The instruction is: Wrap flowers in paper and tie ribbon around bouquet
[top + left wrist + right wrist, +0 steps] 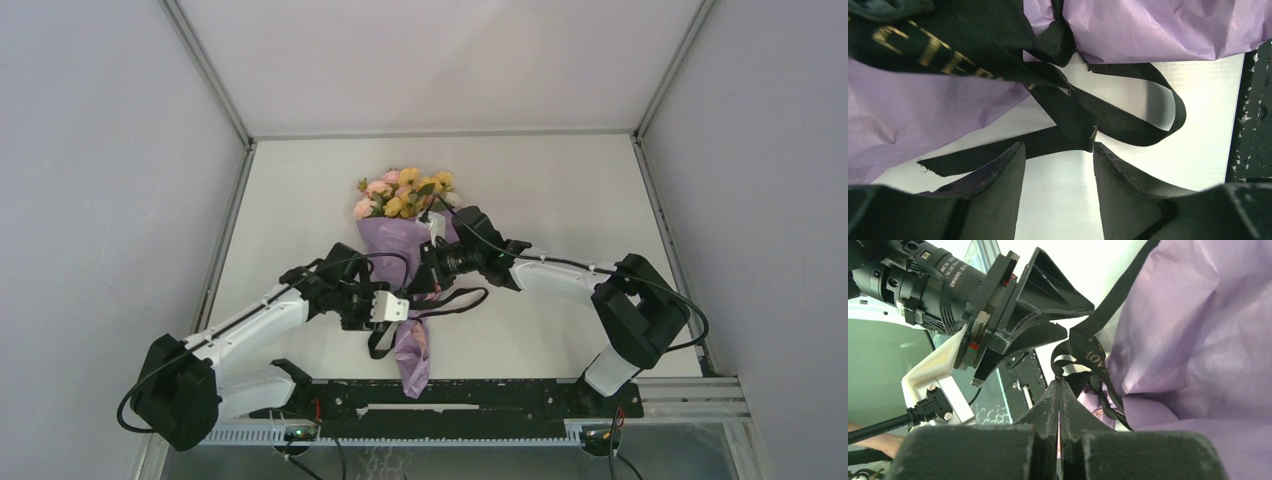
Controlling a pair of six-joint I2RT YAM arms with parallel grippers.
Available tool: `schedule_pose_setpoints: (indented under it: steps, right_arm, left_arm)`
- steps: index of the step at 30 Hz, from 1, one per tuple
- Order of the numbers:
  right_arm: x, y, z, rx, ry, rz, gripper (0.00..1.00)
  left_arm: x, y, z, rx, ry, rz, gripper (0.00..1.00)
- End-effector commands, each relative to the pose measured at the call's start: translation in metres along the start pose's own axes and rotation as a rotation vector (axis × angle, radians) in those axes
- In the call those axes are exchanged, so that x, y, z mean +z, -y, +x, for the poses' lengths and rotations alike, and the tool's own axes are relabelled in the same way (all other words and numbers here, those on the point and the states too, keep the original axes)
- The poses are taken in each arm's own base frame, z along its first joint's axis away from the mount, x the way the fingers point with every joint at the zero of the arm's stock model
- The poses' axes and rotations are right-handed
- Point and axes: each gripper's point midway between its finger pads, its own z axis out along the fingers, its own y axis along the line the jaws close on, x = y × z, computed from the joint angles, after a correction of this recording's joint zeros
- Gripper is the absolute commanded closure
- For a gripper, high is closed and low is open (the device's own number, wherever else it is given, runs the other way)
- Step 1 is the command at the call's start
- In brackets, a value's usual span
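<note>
The bouquet lies across the table, its flowers [405, 192] at the far end and the lilac paper [398, 240] tapering toward the near edge. A black ribbon [462, 303] with gold lettering is tangled round the paper's waist, and one loop lies on the table to the right. My left gripper [1058, 150] stands open with a ribbon strand [1068, 110] between its fingertips. It sits left of the cone in the overhead view [410, 293]. My right gripper [1059, 382] is shut on the ribbon [1088, 347] beside the paper [1198, 340], facing the left gripper [1080, 317].
A black rail [460, 395] carrying both arm bases runs along the near edge, and the cone's tip reaches it. It also shows at the right of the left wrist view [1253, 110]. Grey walls and metal frame posts [230, 230] enclose the table on three sides.
</note>
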Motion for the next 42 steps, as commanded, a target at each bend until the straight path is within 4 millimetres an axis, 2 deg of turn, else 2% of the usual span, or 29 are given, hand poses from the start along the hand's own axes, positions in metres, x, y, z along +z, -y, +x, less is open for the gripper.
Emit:
schedule_pose_setpoints:
  steps: [1, 4, 8, 10, 11, 13, 16, 17, 20, 22, 25, 26, 28, 31, 33, 37, 42]
  right_arm:
    - [-0.011, -0.013, -0.021, -0.057, 0.076, -0.044, 1.0]
    - [-0.01, -0.008, -0.017, -0.05, 0.059, -0.03, 1.0]
    - [-0.01, -0.006, -0.013, -0.043, 0.058, -0.026, 1.0]
    - [-0.011, -0.007, -0.014, -0.047, 0.061, -0.025, 1.0]
    - [-0.011, -0.007, -0.015, -0.049, 0.065, -0.023, 1.0]
    - [-0.011, -0.007, -0.016, -0.051, 0.07, -0.023, 1.0]
    - [-0.012, -0.008, -0.017, -0.049, 0.072, -0.025, 1.0]
    - [-0.012, -0.008, -0.016, -0.049, 0.07, -0.025, 1.0]
    - [-0.011, -0.007, -0.017, -0.048, 0.072, -0.026, 1.0]
    - [-0.011, -0.007, -0.019, -0.046, 0.078, -0.029, 1.0]
    - [-0.009, -0.01, -0.022, -0.046, 0.09, -0.046, 1.0]
    - [-0.009, -0.01, -0.024, -0.045, 0.094, -0.053, 1.0]
    - [-0.009, -0.013, -0.027, -0.043, 0.105, -0.066, 1.0]
    - [-0.009, -0.013, -0.031, -0.036, 0.119, -0.073, 1.0]
    - [-0.01, -0.012, -0.033, -0.015, 0.121, -0.08, 1.0]
    - [-0.01, -0.011, -0.034, -0.002, 0.127, -0.078, 1.0]
    - [-0.014, -0.011, -0.038, -0.018, 0.143, -0.055, 1.0]
  left_arm:
    - [0.006, 0.008, 0.002, 0.054, 0.013, 0.039, 0.46]
    - [0.008, 0.02, -0.002, 0.086, 0.039, 0.096, 0.5]
    - [0.012, 0.025, -0.002, 0.112, 0.039, 0.125, 0.4]
    - [0.016, 0.028, -0.001, 0.123, 0.033, 0.136, 0.4]
    - [0.018, 0.027, -0.002, 0.131, 0.035, 0.129, 0.43]
    - [0.023, 0.024, -0.004, 0.13, 0.041, 0.107, 0.56]
    - [0.024, 0.016, -0.007, 0.107, 0.047, 0.066, 0.91]
    - [0.022, 0.015, -0.008, 0.108, 0.044, 0.061, 0.99]
    - [0.01, 0.021, -0.006, 0.117, 0.02, 0.082, 1.0]
    - [-0.007, 0.033, -0.005, 0.137, -0.005, 0.133, 1.0]
    - [-0.039, 0.064, -0.006, 0.186, -0.018, 0.268, 1.0]
    - [-0.051, 0.075, -0.013, 0.185, 0.003, 0.312, 1.0]
    - [-0.07, 0.086, -0.038, 0.146, 0.078, 0.36, 1.0]
    - [-0.082, 0.075, -0.082, 0.029, 0.196, 0.334, 1.0]
    - [-0.086, 0.068, -0.111, -0.059, 0.293, 0.325, 1.0]
    - [-0.087, 0.07, -0.17, -0.164, 0.469, 0.391, 1.0]
    - [-0.081, 0.068, -0.219, -0.223, 0.548, 0.412, 1.0]
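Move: My open left hand hangs just above the ribbon fold lying about 2 cm back of it, 1 cm to its right and 3 cm below. The ribbon knot is roughly 8 cm to its right, level ahead, the back loop 7 cm back and 3 cm right, and the paper tail about 10 cm back and 8 cm right. My right hand, already pinching ribbon, has the knot some 7 cm below it and that fold about 5 cm back, 7 cm left, 10 cm down. I ease my left hand back and down about 2 cm each onto the ribbon fold and shut its fingers on the ribbon, then haul it up some 15 cm while drawing back and then right, away from the knot and over the paper tail, fingertips swinging back and right by about 30 degrees. My right hand keeps its pinch, creeping slightly forward and up. ##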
